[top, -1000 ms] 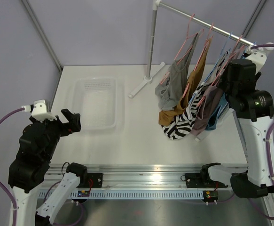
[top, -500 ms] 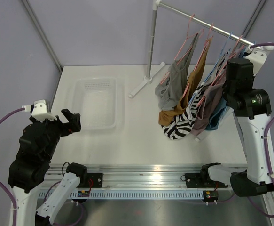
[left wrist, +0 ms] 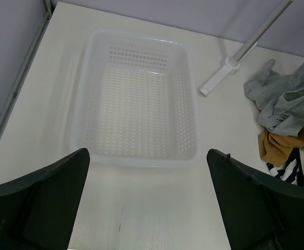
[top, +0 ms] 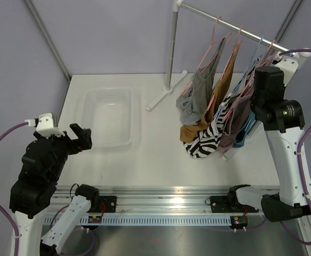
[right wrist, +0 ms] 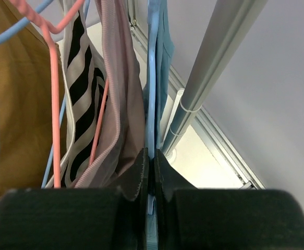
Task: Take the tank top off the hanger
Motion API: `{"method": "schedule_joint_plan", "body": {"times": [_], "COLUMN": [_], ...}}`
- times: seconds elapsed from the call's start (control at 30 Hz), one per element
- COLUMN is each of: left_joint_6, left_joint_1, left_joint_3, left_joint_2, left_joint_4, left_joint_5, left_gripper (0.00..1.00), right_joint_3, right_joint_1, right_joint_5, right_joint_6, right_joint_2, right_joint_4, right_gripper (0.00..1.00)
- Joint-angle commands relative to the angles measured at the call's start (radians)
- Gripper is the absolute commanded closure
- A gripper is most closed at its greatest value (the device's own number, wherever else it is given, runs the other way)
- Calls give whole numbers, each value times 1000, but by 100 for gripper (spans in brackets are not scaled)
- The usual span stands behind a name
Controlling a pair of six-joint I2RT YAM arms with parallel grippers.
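Observation:
Several tank tops hang on hangers from the rail (top: pixel 235 26) at the back right. The rightmost one is a blue tank top (top: pixel 244 134) (right wrist: pixel 163 47) on a light blue hanger (right wrist: pixel 152 78). My right gripper (right wrist: pixel 152 156) (top: pixel 251 106) is up among the garments, shut on that hanger's arm, with the blue fabric right beside its fingers. A mauve tank top (right wrist: pixel 121 104) presses against its left finger. My left gripper (left wrist: pixel 146 203) (top: pixel 80 136) hovers open and empty over the table, near the white basket (left wrist: pixel 136 156).
Striped (top: pixel 206 141), brown (top: pixel 190 130) and grey (top: pixel 192 101) tops hang lower on the rail, touching the table. The rack's upright (top: pixel 172 48) and foot stand to the right of the basket (top: pixel 129 114). A rack pole (right wrist: pixel 209 67) runs close to the right of my right gripper.
My right gripper has closed from open onto the light blue hanger, and its arm has shifted slightly to the left. The left arm has not moved.

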Motion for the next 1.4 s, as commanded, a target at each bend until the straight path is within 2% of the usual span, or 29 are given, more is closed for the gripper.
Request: {"method": "schedule_joint_plan", "body": {"times": [0.0,0.23,0.33,0.6,0.77,0.87,1.03,1.2,1.33,1.37], "left_joint_6": [17,13,10,22,48,37,-18,-104,-179,-193], "left_joint_1": [-4,-4,-4,-4,-4,-4,-4,-4,-9,-12], "left_joint_3": [-7,8,17,78,106,115,77,2,-29,-33], "left_joint_2": [7,8,8,28,39,57,86,128,119,111], "left_joint_4": [39,35,30,10,10,19,111,260,403,480], "left_joint_5": [11,21,25,86,140,229,505,697,838,860], "left_gripper": [1,1,1,1,1,1,1,1,1,1], "right_joint_3": [91,278,338,325,320,302,239,223,289,326], "right_joint_1": [4,2,2,2,2,2,2,5,42,57], "right_joint_5": [-11,-76,-180,-309,-454,-532,-652,-795,-1005,-1039], "right_joint_6": [-12,-49,-47,-33,-41,-46,-43,-70,-72,-70], "right_joint_2": [3,26,17,-83,-173,-228,-388,-536,-552,-548], "right_joint_4": [9,-68,-100,-188,-275,-344,-347,-274,-246,-240], "right_gripper": [100,100,100,100,100,100,100,100,100,100]}}
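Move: The right fingers are already shut on the near side of the blue hanger. Its blue tank top has its middle about 6 cm ahead, 4 cm right and 10 cm below the hand; the rail is some 8 cm ahead, 5 cm right and 13 cm above. The mauve top is roughly 8 cm ahead and 1 cm left, the rack post 3 cm ahead and 11 cm right. From the left hand, the blue top is about 20 cm ahead and 63 cm right, 10 cm lower. Up first, about 7 cm to clear the hook from the rail, then back some 25 cm and a little left, the right hand carries the blue hanger away from the rack, still pinching it while swinging counter-clockwise and tipping its fingers upward. Later the left hand, open throughout, sweeps right towards the blue top, turning clockwise. ##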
